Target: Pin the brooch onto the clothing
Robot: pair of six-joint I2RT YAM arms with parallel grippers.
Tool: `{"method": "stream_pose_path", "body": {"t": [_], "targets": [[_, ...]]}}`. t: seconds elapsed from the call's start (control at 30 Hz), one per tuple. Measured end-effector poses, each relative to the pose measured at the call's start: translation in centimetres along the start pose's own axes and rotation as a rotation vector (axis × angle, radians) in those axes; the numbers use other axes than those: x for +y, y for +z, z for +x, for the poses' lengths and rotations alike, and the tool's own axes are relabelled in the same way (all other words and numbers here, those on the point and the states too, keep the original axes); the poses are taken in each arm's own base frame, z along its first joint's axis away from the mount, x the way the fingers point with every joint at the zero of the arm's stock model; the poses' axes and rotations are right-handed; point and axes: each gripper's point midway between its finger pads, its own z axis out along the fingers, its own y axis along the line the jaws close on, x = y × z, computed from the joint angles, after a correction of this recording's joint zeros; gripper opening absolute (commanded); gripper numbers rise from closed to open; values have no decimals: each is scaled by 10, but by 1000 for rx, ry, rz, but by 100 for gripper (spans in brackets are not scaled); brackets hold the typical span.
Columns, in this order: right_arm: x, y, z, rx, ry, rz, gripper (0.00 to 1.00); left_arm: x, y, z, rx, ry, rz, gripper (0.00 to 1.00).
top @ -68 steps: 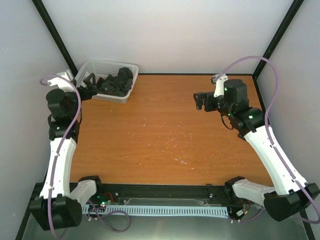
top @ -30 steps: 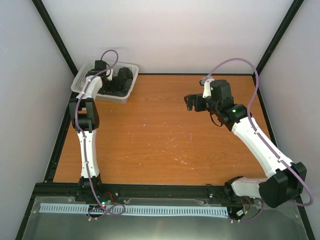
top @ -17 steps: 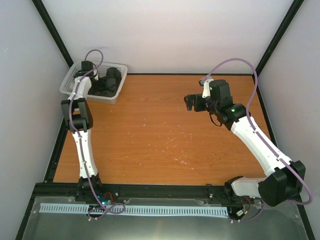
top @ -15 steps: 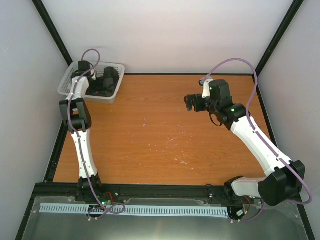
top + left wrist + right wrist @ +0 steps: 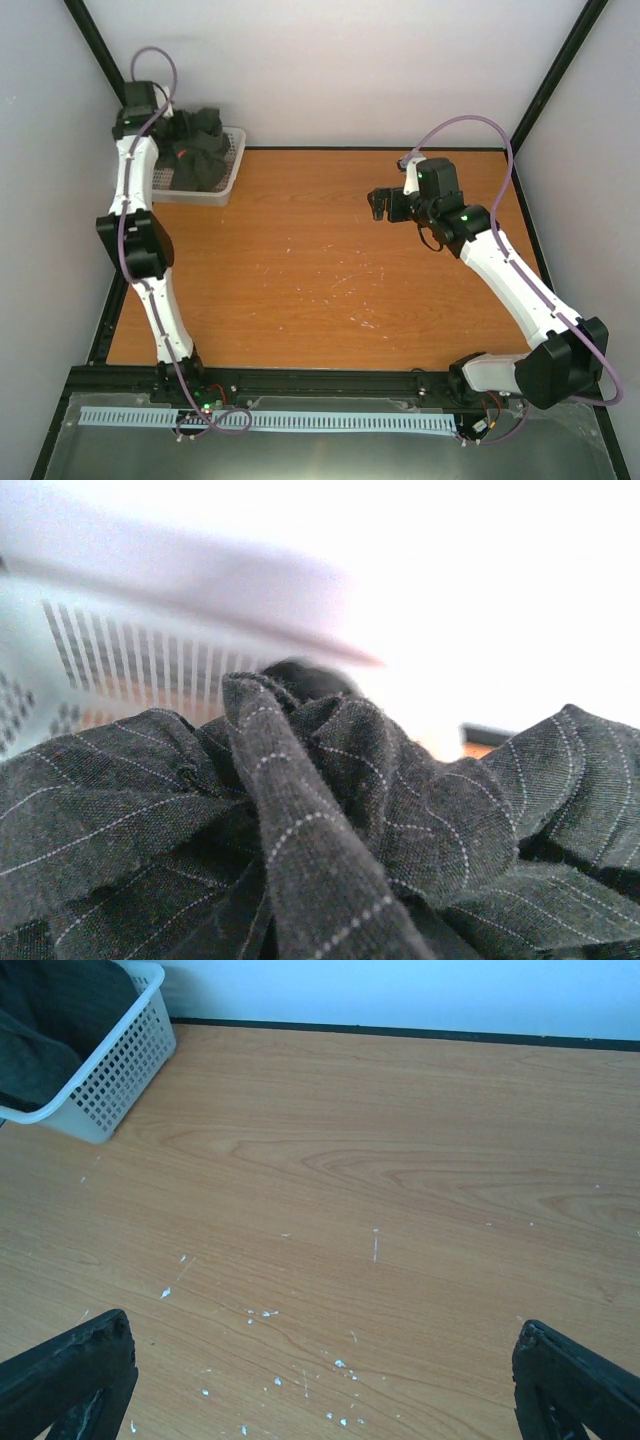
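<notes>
The clothing (image 5: 198,140), a dark pinstriped shirt, rises in a bunch out of the white basket (image 5: 226,172) at the table's back left corner. My left gripper (image 5: 170,132) is at the bunch's left side and shut on it. In the left wrist view the gathered clothing (image 5: 330,810) fills the lower half of the frame and hides the fingers, with the basket wall (image 5: 100,660) behind. My right gripper (image 5: 384,203) hangs open over the bare wood at the back right, its fingertips (image 5: 75,1365) wide apart with nothing between them. The brooch is out of view.
The wooden table (image 5: 330,260) carries small white flecks (image 5: 330,1365) near its middle. Black frame posts and white walls close in the back and sides. From the right wrist, the basket (image 5: 120,1070) with the clothing (image 5: 50,1020) shows at upper left.
My left arm has stretched toward the back left corner and its jaws have closed. The basket slid left, and the clothing now stands higher. The right arm has moved down a little.
</notes>
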Motion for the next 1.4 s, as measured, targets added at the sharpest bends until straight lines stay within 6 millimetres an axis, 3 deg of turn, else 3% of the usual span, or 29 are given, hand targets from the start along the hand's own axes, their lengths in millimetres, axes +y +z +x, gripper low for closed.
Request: {"method": "stream_pose_path", "body": {"t": [0.1,0.17,0.33,0.4,0.5,0.57,0.6,0.7,0.77,0.87,1.0,1.03,1.1,1.17,1.2,1.3,1.4], "targets": [[1,-1,-2,-3,3,-1,100,-28,-61,-44,-141,23,66,1],[1,-2,-4,-6,5,-2,100,-52,-113,-74,-257,48,137,1],[1,0,-3,2,15,-4,100,-120,-250,-117,-528,152,357,1],[1,1,-1,8,19,-5,100,-155,-312,-119,-635,219,473,1],[2,1,-2,11,23,-5,100,-204,-402,-102,-780,334,660,1],[2,0,-5,4,25,-6,100,-227,-450,-84,-851,403,774,1],[3,0,-5,3,25,-7,100,-234,-464,-74,-869,428,821,1],[3,-1,-6,1,26,-8,100,-244,-488,-48,-892,470,928,1],[3,-2,-6,-2,26,-10,100,-245,-479,-37,-864,462,975,1],[8,-7,-9,-13,24,-34,100,-242,-433,-21,-737,379,1040,1],[20,-13,-11,-31,19,-106,100,-237,-346,2,-493,198,1118,1],[24,-13,-12,-32,18,-124,100,-236,-330,5,-441,155,1130,1],[31,-13,-13,-34,14,-164,100,-236,-317,4,-397,108,1146,1],[35,-12,-13,-30,12,-192,100,-240,-327,-5,-410,98,1162,1],[37,-11,-12,-23,11,-203,100,-243,-344,-16,-445,106,1173,1],[39,-8,-15,-13,4,-212,100,-252,-417,-50,-634,141,1205,1],[43,-10,-27,-29,-17,-216,100,-252,-485,-60,-786,121,1231,1]]}}
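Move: The clothing is already in my left fingers, bunched at the tips; its bulk hangs some 10 cm below that hand, about 3 cm nearer me and 5 cm to the right, still down in the white basket. The basket's middle is roughly 18 cm below, 3 cm back and 5 cm right of the hand. The open table's middle lies about 25 cm back, 37 cm right and 22 cm below. From my right hand the clothing is some 21 cm ahead, 45 cm left and 14 cm below. Keeping my pinch on the clothing, I whip my left hand up about 40 cm, back some 30 and right nearly 20, out of the basket, tipping the fingers skyward and turning them clockwise. I then dip it roughly 15 cm, down and forward, and fling it up and back again. My open right hand eases about 4 cm left and up. ##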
